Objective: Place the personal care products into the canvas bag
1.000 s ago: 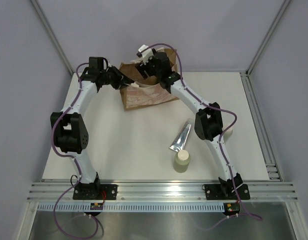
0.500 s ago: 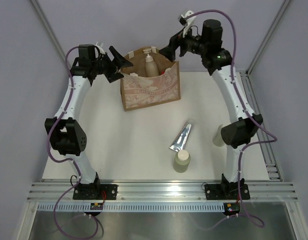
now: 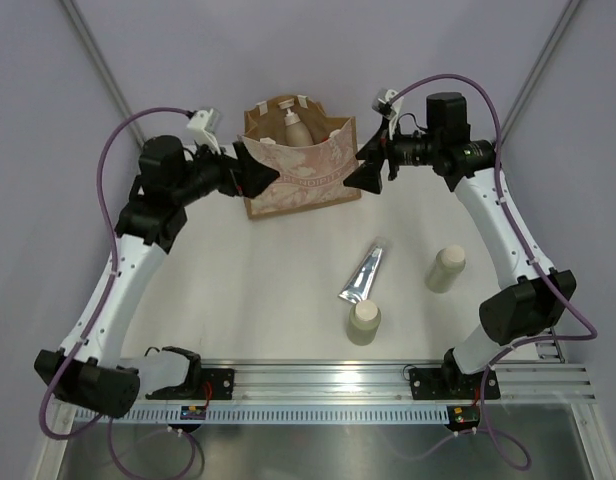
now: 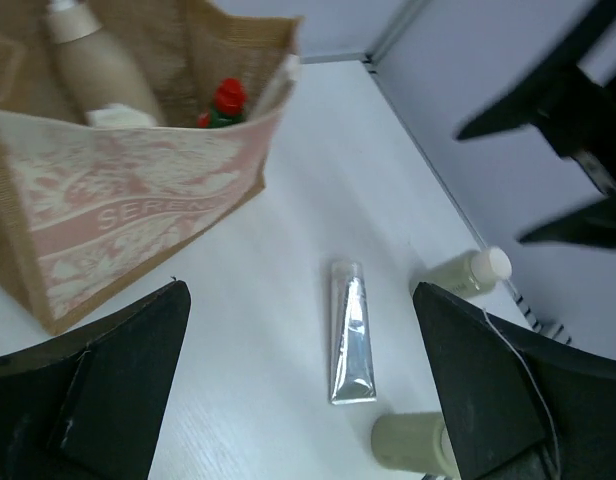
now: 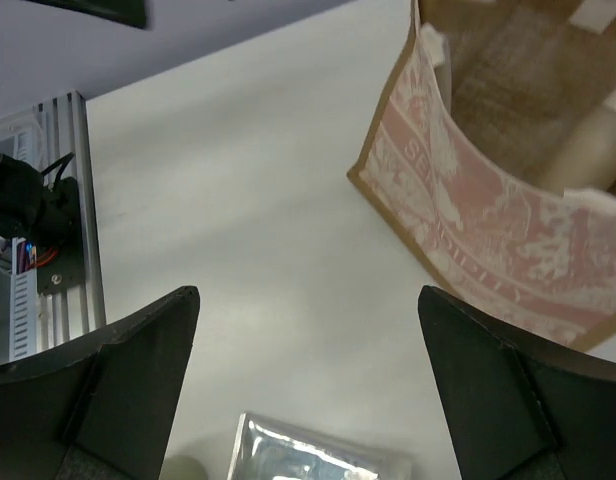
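Note:
The canvas bag (image 3: pixel 300 178) stands upright at the back of the table, its floral front facing the arms. Inside it I see a beige pump bottle (image 4: pixel 93 65) and a red-capped bottle (image 4: pixel 226 96). My left gripper (image 3: pixel 266 177) hangs open just left of the bag's front, holding nothing. My right gripper (image 3: pixel 361 170) is open at the bag's right side, also holding nothing. A silver tube (image 3: pixel 362 273) lies flat mid-table. One pale green bottle (image 3: pixel 365 322) stands near the tube's lower end and another (image 3: pixel 445 268) to its right.
The white table (image 3: pixel 238 290) ends at a metal rail (image 3: pixel 328 382) along the near edge. Grey walls with corner posts close in the back and sides. The right arm's elbow (image 3: pixel 518 310) hangs low by the right edge.
Both grippers were at the bag's mouth a second ago; they opened, pulled apart and rose to either side of the bag. The bag now stands upright with its mouth open.

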`<state>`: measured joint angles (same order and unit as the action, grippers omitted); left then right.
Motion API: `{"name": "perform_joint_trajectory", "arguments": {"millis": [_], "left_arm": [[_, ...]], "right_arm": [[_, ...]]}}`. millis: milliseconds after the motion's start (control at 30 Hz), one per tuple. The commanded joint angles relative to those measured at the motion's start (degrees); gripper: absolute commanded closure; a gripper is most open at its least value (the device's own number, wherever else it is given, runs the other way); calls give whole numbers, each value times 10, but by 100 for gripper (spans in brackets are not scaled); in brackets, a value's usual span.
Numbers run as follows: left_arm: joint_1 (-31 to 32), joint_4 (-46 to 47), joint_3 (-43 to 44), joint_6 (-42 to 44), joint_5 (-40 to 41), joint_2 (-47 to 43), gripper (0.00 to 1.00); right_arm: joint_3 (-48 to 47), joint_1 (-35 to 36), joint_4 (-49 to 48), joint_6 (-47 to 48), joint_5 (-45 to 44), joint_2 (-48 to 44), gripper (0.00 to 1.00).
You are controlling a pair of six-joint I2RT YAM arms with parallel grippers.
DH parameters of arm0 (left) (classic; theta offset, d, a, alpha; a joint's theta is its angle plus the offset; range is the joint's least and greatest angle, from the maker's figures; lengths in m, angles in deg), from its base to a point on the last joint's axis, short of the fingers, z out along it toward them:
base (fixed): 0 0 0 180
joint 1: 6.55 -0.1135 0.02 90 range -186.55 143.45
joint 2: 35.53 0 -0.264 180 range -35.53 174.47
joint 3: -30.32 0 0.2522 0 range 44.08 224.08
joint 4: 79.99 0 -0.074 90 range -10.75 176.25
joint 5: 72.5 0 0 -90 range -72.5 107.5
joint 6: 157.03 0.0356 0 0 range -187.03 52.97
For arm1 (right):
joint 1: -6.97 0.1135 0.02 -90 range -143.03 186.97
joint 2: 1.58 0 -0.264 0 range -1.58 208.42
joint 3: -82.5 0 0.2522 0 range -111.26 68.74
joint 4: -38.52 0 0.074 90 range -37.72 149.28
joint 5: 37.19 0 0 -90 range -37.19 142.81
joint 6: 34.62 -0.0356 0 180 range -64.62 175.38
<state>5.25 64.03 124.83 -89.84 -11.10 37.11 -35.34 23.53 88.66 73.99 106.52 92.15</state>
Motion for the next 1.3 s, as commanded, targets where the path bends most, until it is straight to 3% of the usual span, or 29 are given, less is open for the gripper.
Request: {"name": "perform_joint_trajectory", "arguments": {"millis": [0,133,267,333,433,633,833,1033,1100,1267], "left_arm": [[85,73,-88,111,18,-65,1],[210,124,-227,145,29,-125,1],[387,273,-376,164,77,-158,1],[457,332,-424,174,112,-145,1],[509,402,-451,171,142,-89,1],[570,458,-408,210,183,48,1],[604,442,-337,212,293,152,1],[609,456,-303,188,333,181,3],[611,451,-300,188,331,190,7],[611,435,-300,178,317,203,32]], "right_arm": [[55,-25,23,5,34,-57,0],[111,-35,89,69,53,-116,0],[180,-44,112,96,38,-159,0],[197,-53,109,88,36,-177,1],[222,-77,99,77,39,-196,1],[258,-108,99,70,33,-231,0],[285,-120,99,66,32,-264,1],[300,-131,91,58,41,-284,1],[301,-134,88,55,45,-288,0],[305,-142,81,50,52,-295,1]]}}
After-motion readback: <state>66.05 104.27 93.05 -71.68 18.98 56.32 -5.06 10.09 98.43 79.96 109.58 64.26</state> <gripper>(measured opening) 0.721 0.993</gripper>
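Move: The left gripper is about to take the near green bottle: it stands roughly 21 cm back and 27 cm to the right, its middle some 29 cm lower. Seen from this bottle, the silver tube lies about 15 cm farther out, the far green bottle stands 11 cm farther out and 18 cm to the right, and the canvas bag 36 cm farther out and 15 cm to the left. From the right gripper the near green bottle lies about 22 cm back, level sideways and 29 cm lower. Sweep the open left gripper from the bag to the near green bottle, about 26 cm right, 26 cm down and over 20 cm back, turning the wrist clockwise; ease a few centimetres forward while still sliding right, then start closing the fingers around the bottle's cap end. Meanwhile draw the open right gripper some 10 cm back and as far right, away from the bag, sinking slightly. ##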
